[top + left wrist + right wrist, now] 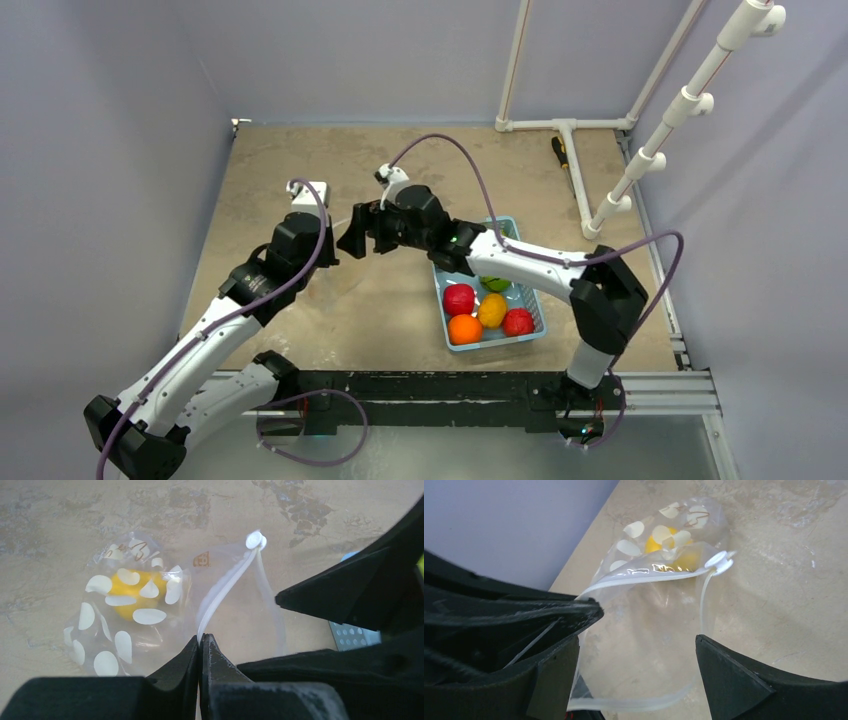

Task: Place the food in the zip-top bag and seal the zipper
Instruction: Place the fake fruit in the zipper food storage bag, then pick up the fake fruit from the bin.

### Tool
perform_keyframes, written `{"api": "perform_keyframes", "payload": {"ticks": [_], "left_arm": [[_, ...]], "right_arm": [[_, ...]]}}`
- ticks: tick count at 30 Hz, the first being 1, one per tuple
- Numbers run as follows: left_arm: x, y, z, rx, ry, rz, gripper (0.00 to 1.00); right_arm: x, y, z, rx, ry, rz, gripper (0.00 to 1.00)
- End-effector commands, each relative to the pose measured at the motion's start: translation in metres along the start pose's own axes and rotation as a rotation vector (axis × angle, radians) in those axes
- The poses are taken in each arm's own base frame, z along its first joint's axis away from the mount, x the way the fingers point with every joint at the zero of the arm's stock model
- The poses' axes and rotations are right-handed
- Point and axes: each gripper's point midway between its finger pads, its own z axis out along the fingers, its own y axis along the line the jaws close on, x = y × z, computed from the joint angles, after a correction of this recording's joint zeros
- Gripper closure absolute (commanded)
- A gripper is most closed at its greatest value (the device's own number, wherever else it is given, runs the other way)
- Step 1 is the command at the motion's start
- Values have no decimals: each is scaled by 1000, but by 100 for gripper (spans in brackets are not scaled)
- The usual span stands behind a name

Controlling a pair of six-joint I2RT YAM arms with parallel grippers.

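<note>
The zip-top bag, clear with white dots, hangs from my left gripper with a yellow fruit inside it. My left gripper is shut on the bag's mouth edge, right at the whitish zipper. The mouth gapes open, with the zipper's slider at its far end. My right gripper hangs open over that mouth, with nothing between its fingers. In the top view the right gripper sits close beside the left arm's end. More food, red, orange, yellow and green, lies in the basket.
The light-blue basket stands right of the grippers, under the right forearm. A white pipe frame and a dark tool are at the back right. Grey walls close the table's back and sides.
</note>
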Motion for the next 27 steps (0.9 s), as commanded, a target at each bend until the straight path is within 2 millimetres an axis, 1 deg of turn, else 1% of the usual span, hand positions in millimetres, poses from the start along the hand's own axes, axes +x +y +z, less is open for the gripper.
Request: {"api": "perform_keyframes", "payload": {"ticks": [1,3,6,12,18,21,27], "left_arm": [[-8,-3,0,15,-29,0,100],[-7,-3,0,14,-26,1,100],[-8,-3,0,14,-27,1,100],[-7,-3,0,12,-26,0,100],[-6,-3,1,14,-23,2,100],[-5,-4,1,15,-20,4,100],[-6,-4,1,17,-22,4,100]], "right_arm": [[-24,9,-33,29,-75,3,13],[-24,5,-45,58,-80,9,13],[-29,-4,-63,121,-111,21,13],[-32,-28,-103,276,-149,57,13],[-28,-51,-136,414,-164,104,12],[-17,-68,-148,510,-155,157,12],[19,-108,-173,728,-105,262,12]]}}
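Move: From the open, empty right hand, the yellow mango lies about 24 cm to the right, roughly 2 cm ahead and some 16 cm below, in the basket's far left corner. Beside it are the green pear, about 9 cm farther right, and the red apple, about 12 cm nearer the base. The bag with its yellow fruit hangs some 7 cm left of the right hand and slightly nearer. From the left hand the mango is about 28 cm right, 2 cm ahead, 16 cm below. Leaving the bag's mouth with nothing in its fingers, the right hand swings about 16 cm to the right towards the mango in the basket, rising some 4.5 cm on the way and then starting to sink by about 3 cm. The wrist turns roughly 30 degrees clockwise, the fingers staying wide open. The left hand stays put, still pinching the bag's rim. ##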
